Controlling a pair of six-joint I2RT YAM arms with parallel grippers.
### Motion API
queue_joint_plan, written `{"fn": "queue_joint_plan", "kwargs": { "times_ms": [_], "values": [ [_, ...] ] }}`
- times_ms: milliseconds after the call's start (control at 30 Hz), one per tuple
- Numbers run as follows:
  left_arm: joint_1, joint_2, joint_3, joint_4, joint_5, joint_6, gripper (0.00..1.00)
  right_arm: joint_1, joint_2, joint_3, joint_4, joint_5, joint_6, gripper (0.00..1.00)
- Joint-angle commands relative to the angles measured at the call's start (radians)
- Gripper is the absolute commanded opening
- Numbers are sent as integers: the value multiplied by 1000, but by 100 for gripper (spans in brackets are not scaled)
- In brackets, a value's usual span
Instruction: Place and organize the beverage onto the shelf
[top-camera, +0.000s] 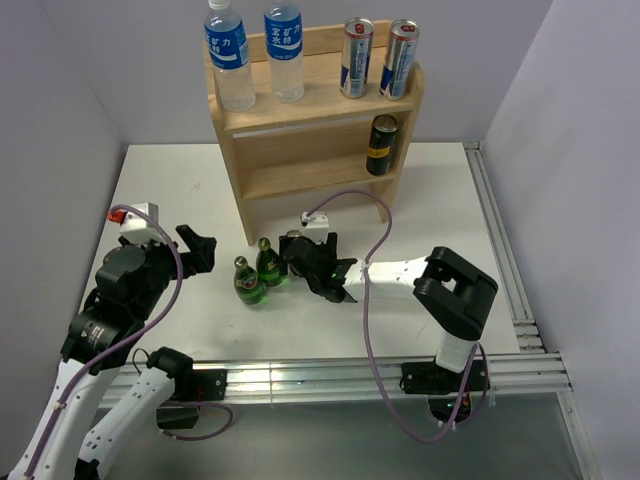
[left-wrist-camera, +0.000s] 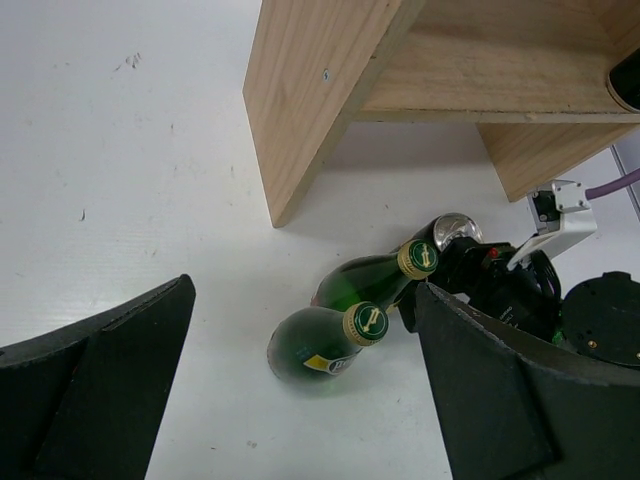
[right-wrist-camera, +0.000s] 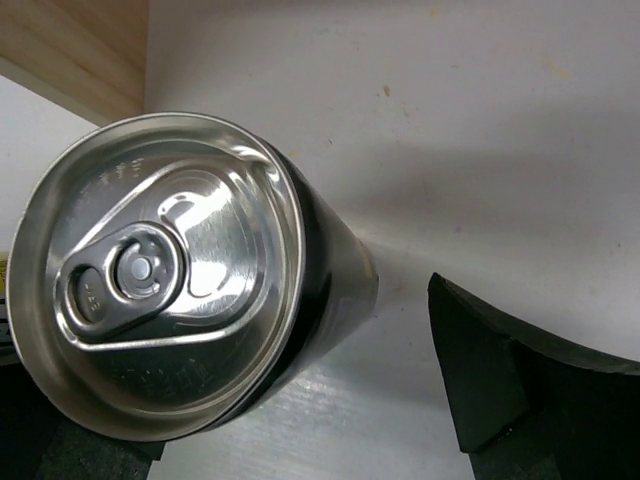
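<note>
The light-wood shelf (top-camera: 310, 150) stands at the back. Its top board carries two water bottles (top-camera: 230, 60) and two slim cans (top-camera: 375, 58); a black can (top-camera: 381, 145) stands on the middle board. On the table in front stand two green glass bottles (top-camera: 247, 281) (left-wrist-camera: 325, 347) with gold caps. Beside them is another black can (top-camera: 294, 244) (right-wrist-camera: 160, 280) with a silver top. My right gripper (top-camera: 305, 262) (right-wrist-camera: 270, 400) is open around this can, and a gap shows at one finger (right-wrist-camera: 520, 370). My left gripper (top-camera: 205, 250) (left-wrist-camera: 300, 400) hangs open left of the bottles, holding nothing.
The shelf's left side panel (left-wrist-camera: 310, 100) comes down to the table just behind the bottles. Grey walls close in the left, back and right. A metal rail (top-camera: 500, 260) runs along the table's right edge, another along the front.
</note>
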Motion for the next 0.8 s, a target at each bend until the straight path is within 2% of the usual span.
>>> {"fn": "queue_joint_plan", "kwargs": {
  "times_ms": [0,200,433,533,567,633,667,733,767],
  "values": [
    [-3,6,-7,62,-15,33,99,-4,14,1,154,39,-31,100],
    [-3,28,-7,86,-20,55,99,-6,50,18,206,53,-54,98],
    [-3,40,-10,100,-25,70,99,-6,96,9,253,56,-43,87],
    [-3,37,-18,100,-26,73,99,-6,117,3,269,59,-31,79],
    [-3,36,-20,99,-26,76,99,-7,120,-3,276,61,-31,70],
    [-3,36,-23,97,-26,79,99,-6,132,-6,280,62,-28,62],
    [-3,34,-24,96,-25,80,99,-7,134,-6,284,62,-29,53],
    [-3,34,-24,94,-25,81,99,-7,134,-6,281,59,-36,45],
    [-3,33,-24,93,-26,83,99,-7,131,-6,275,58,-40,35]
  ]
}}
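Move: The black can stands barely 3 cm ahead of the right hand and 2 cm to its left, its middle a centimetre or so lower. The nearer green bottle is about 8 cm to that hand's left and level with it; the front green bottle is roughly 12 cm left and 4 cm back. The shelf's left foot is some 8 cm ahead and 13 cm left, down on the table. From the left hand the can lies about 11 cm ahead, 16 cm right and 20 cm below. The black can is taken between the right hand's open fingers: the hand slides about 3 cm forward and 2 cm left around the can, its fingers tilting up slightly. Partway in, the fingers begin closing until both pads pinch the can's sides, while the outside of the left finger nudges the nearer green bottle leftward. ##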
